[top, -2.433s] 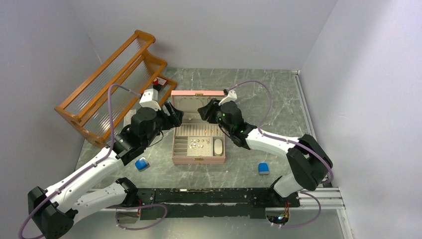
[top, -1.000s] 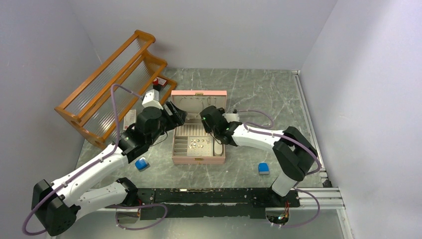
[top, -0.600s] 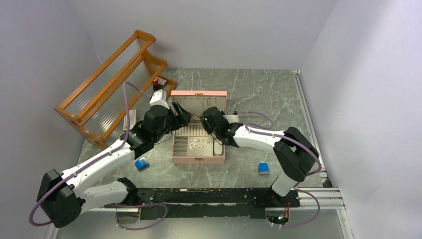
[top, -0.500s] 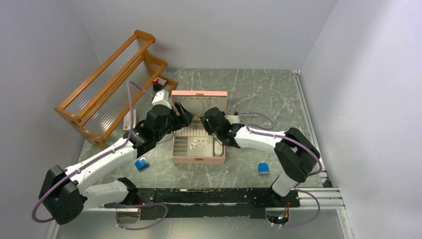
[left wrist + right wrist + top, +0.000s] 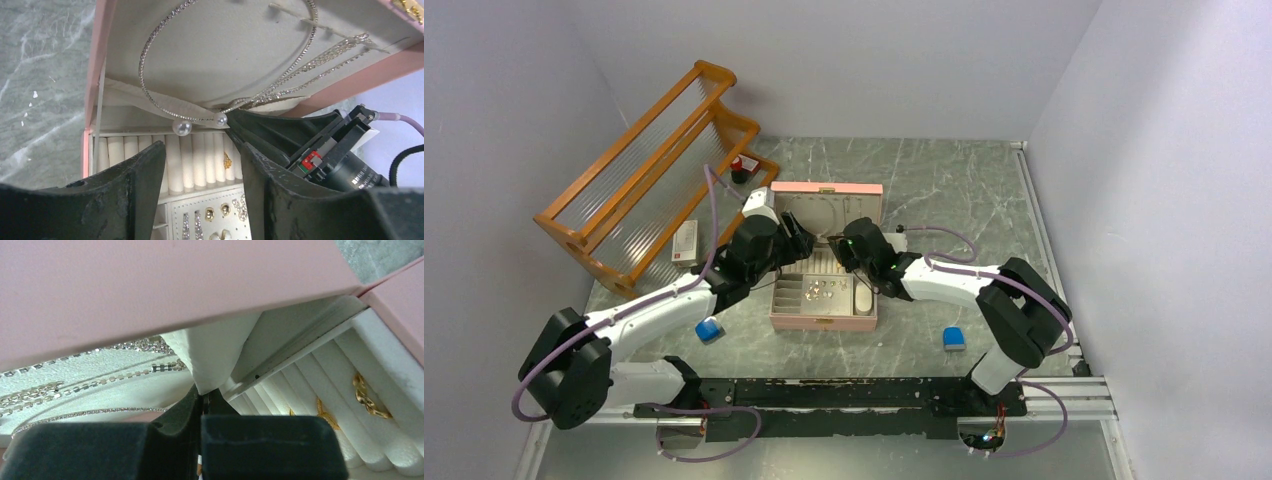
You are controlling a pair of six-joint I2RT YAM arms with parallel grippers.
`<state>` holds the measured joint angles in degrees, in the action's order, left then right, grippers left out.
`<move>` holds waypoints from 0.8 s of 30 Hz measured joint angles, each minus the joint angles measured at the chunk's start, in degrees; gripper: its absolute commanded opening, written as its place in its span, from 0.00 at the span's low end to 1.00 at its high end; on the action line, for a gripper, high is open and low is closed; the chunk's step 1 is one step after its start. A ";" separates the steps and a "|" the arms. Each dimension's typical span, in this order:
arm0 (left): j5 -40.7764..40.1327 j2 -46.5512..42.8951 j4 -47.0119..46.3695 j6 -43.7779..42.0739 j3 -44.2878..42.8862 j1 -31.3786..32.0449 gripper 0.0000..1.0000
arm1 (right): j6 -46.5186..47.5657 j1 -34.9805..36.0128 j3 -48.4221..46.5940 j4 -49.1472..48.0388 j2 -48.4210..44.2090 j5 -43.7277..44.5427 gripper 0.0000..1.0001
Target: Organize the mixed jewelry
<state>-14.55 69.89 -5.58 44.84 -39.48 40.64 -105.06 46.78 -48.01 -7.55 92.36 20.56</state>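
The pink box (image 5: 822,321) stands open, its lid (image 5: 824,189) upright. A thin wire hoop (image 5: 148,54) with pearl ends and sparkly chains (image 5: 320,57) hang inside the lid. Small gold and silver earrings (image 5: 220,212) sit on the dotted pad, and gold rings (image 5: 369,396) are tucked in the white rolls. My right gripper (image 5: 202,399) is shut on the lower edge of the lid's white fabric pocket (image 5: 216,357); its black finger (image 5: 265,131) shows in the left wrist view. My left gripper (image 5: 200,152) hovers open over the ring rolls just below the pearls, holding nothing.
An orange wooden rack (image 5: 652,160) fills the back left. Two small blue blocks (image 5: 709,329) (image 5: 953,338) lie either side of the box's front. A white card (image 5: 686,241) and a small red-topped item (image 5: 742,166) lie near the rack.
My right gripper has closed on the pocket fabric at the lid's base. My left arm has swung right and forward to the lid, its jaws narrowing a little.
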 measured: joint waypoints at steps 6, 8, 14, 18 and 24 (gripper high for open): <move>-0.81 2.49 -4.13 -1.97 0.31 0.00 0.56 | 1.97 -0.28 0.68 -1.81 0.35 -1.44 0.00; -0.85 3.45 -5.40 -2.34 0.31 0.00 0.55 | 2.73 -0.37 0.85 -2.14 0.35 -1.77 0.00; -1.01 7.10 -6.60 -2.49 0.28 0.00 0.48 | 5.62 -0.48 1.20 -2.89 0.28 -2.12 0.00; -1.44 8.13 -6.62 -2.40 0.28 0.00 0.37 | 7.15 -0.50 1.81 -3.54 -0.15 -2.62 0.00; -1.86 9.09 -7.43 -2.56 0.00 -0.02 0.23 | 8.85 -0.66 2.86 -5.18 -0.39 -3.76 0.00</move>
<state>-16.40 78.98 -13.02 42.28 -39.48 40.62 -96.20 46.13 -45.15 -12.73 91.96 16.80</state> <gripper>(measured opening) 0.279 0.010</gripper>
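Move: The necklace's left pearl hangs about 3 cm ahead of the left hand, 1 cm to its right and 4 cm below. The second pearl is 2 cm farther right. The pocket edge, already pinched by the right fingers, lies 3 cm ahead of the left hand, 4 cm right and 5 cm below; the ring rolls are 1 cm back, 3 cm right, 10 cm below. From the right hand the left pearl is some 3 cm left, 1 cm higher. Left hand sinks about 3 cm and reaches 2 cm forward, closing around the left pearl; right keeps pinching the pocket. ##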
